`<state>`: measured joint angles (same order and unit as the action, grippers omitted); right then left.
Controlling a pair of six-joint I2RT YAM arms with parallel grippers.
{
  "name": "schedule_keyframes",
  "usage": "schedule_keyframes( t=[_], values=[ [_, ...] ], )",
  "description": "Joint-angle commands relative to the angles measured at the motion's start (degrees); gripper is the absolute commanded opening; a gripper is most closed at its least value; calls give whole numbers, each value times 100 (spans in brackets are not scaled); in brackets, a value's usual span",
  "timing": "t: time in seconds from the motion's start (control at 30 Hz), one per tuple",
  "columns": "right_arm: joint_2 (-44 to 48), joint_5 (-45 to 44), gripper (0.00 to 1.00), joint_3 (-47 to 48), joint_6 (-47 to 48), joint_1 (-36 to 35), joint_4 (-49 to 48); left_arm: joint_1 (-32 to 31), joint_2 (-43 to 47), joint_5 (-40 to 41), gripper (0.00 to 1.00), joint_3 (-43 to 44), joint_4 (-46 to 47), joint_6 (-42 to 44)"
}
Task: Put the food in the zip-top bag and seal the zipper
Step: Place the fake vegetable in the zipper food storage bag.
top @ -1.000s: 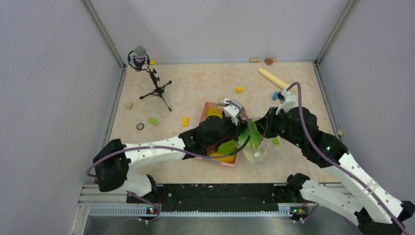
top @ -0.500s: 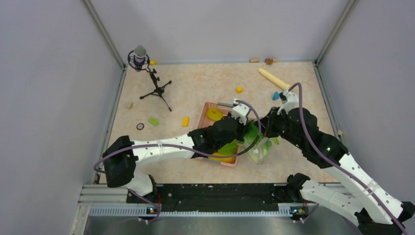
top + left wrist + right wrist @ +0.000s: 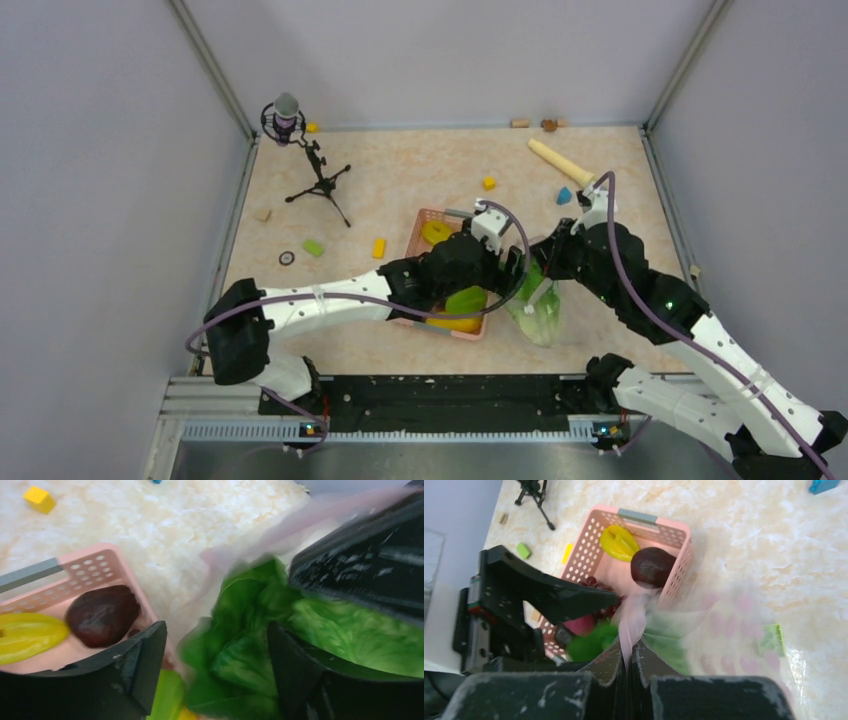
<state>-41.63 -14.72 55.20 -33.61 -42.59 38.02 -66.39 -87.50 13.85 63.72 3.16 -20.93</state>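
The clear zip-top bag (image 3: pixel 540 318) hangs from my right gripper (image 3: pixel 631 652), which is shut on its pinkish zipper (image 3: pixel 630 622) edge. The green-white lettuce head (image 3: pixel 532 305) sits in the bag's mouth. My left gripper (image 3: pixel 217 630) is open, its fingers (image 3: pixel 137 667) either side of the lettuce leaves (image 3: pixel 240 660) without pinching them. The pink basket (image 3: pixel 586 555) beside the bag holds a yellow fruit (image 3: pixel 619 542), a dark purple-brown piece (image 3: pixel 653 566), a magenta sweet potato (image 3: pixel 581 625) and a green pod (image 3: pixel 465 298). The bag's green label (image 3: pixel 774 640) shows through the film.
A beige rolling pin (image 3: pixel 558 160) lies at the back right with a blue block (image 3: pixel 565 195) near it. Yellow blocks (image 3: pixel 488 183) and a green block (image 3: pixel 314 247) are scattered left of the basket. A microphone tripod (image 3: pixel 318 185) stands at the back left.
My left gripper has gone from shut on the lettuce to open. The lettuce and bag now hang lower and nearer the front. My right gripper has stayed shut on the bag.
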Motion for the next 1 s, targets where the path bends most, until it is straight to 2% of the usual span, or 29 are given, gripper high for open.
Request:
schedule_keyframes(
  t=[0.0,0.07,0.1,0.57,0.77,0.87,0.97],
  values=[
    [198,-710,0,135,-90,5,-886,38,478,-582,86,-435,-379,217],
    [196,-746,0,118,-105,5,-883,38,684,-640,96,-535,-160,221],
    [206,-764,0,109,-120,4,-884,36,786,-660,97,-586,-124,221],
    [309,-862,0,35,-163,9,-864,117,2571,64,97,-1918,387,-518],
    [286,-939,0,92,-186,5,-779,118,3714,1072,97,-2783,623,-806],
    [300,-837,0,113,-255,9,-791,118,4074,1102,97,-3101,737,-899],
    [314,-854,0,87,-305,5,-833,118,3944,956,97,-3113,730,-1087]
  ],
)
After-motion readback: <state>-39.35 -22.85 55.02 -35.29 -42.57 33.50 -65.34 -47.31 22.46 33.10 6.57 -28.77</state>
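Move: The lettuce, already down in the bag, has its middle about 6 cm to the right of my left hand, 3 cm back and some 8 cm lower. The basket's centre lies roughly 13 cm left and 9 cm ahead of that hand, 17 cm below; the star fruit is about 9 cm left, level fore and aft, 15 cm down. For my right hand, the lettuce is about 6 cm back, 2 cm left and 14 cm below. I spread my left fingers from mostly to fully open and come away from the lettuce and the bag mouth, swinging left about 15 cm over the front of the basket, with some 3 cm back early on and a slight rise, the hand rolling as it goes. My right hand keeps its pinch on the bag rim and lifts it about 3 cm, easing a little right and forward. ##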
